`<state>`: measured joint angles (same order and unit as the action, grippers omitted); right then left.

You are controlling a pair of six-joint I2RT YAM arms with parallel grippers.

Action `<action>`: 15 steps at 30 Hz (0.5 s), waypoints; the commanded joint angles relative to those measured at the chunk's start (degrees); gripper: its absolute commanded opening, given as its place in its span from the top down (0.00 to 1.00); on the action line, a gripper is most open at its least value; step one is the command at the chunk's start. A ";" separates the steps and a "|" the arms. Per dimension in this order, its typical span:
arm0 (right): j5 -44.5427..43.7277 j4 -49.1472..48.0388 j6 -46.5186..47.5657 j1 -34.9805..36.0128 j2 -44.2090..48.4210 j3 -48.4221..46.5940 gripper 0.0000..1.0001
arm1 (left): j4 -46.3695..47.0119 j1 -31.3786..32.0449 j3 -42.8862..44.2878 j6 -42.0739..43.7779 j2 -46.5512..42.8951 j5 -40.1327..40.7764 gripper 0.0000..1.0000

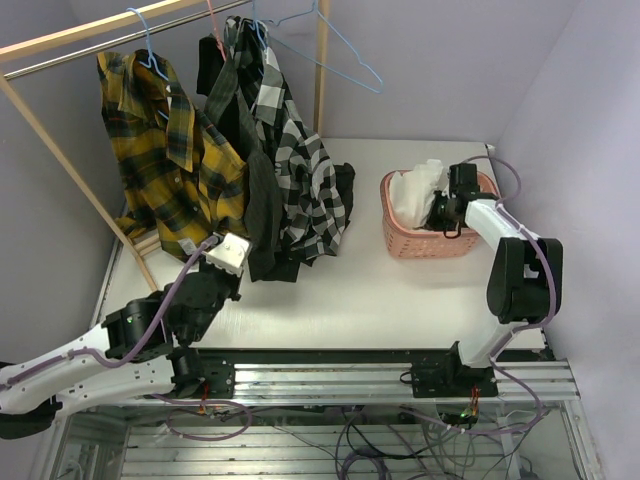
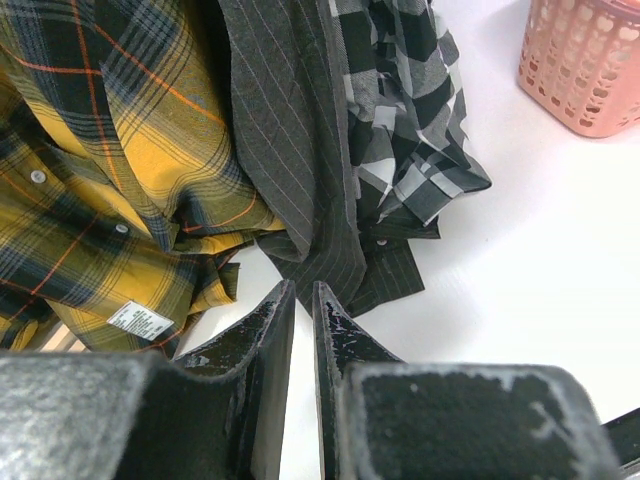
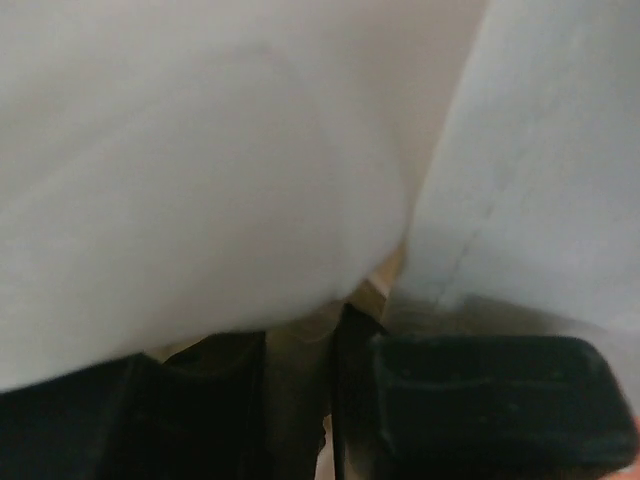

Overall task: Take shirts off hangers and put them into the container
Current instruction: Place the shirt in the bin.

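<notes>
Three shirts hang from the rack: yellow-and-black plaid [image 1: 175, 160] [image 2: 90, 180] on a light blue hanger [image 1: 147, 45], dark pinstriped [image 1: 255, 200] [image 2: 290, 140], and black-and-white checked [image 1: 300, 170] [image 2: 410, 130]. One blue hanger [image 1: 335, 55] hangs empty. The white shirt [image 1: 415, 190] [image 3: 200, 150] lies heaped in the pink container [image 1: 430, 250] [image 2: 590, 70]. My right gripper [image 1: 437, 215] [image 3: 305, 325] is down in the container against that cloth; its fingers are in shadow. My left gripper [image 1: 235, 265] [image 2: 303, 290] hovers at the hanging hems, shut to a thin slit, holding nothing.
Wooden rack poles stand upright [image 1: 322, 70] and slant down at the left [image 1: 70, 170]. Shirt tails hang above the white table [image 1: 330, 290]. Lilac walls close in behind and on the right. A metal rail [image 1: 330, 365] runs along the near edge.
</notes>
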<state>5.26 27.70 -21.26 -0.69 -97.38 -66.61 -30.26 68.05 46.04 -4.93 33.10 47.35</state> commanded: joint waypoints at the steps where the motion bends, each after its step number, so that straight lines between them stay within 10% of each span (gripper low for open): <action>1: -3.82 -1.95 -2.19 -0.37 -1.21 1.14 0.78 | 0.77 -0.29 0.40 -0.69 -1.35 -0.16 0.76; 6: -5.34 -1.35 -2.90 -0.39 2.98 1.41 0.60 | 1.62 -0.29 -0.22 -0.08 -1.69 -0.33 0.75; 8: -6.24 0.18 -2.83 -0.40 5.35 -0.31 0.27 | 1.70 -0.29 -0.15 -0.04 -1.22 -0.46 0.75; 15: -9.02 6.15 -0.70 -0.33 12.62 -9.80 0.29 | 1.23 -0.29 0.35 -0.32 0.09 -0.95 0.75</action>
<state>-1.30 31.75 -23.33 -0.69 -89.89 -71.00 -30.24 68.05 46.04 -4.93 32.69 47.27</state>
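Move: The right hand is already down inside the bin; the bin's middle lies about 1 cm ahead and level with it. The white shirt bunches against the fingers, its middle roughly 5 cm to the left and 3 cm ahead. The black-and-white checked shirt hangs some 28 cm to the left, 4 cm ahead and 15 cm higher. From the left hand the bin is about 20 cm ahead, 50 cm right and 20 cm below. Right fingers spread wide, releasing the white shirt low in the bin, then the hand rises about 7 cm. ##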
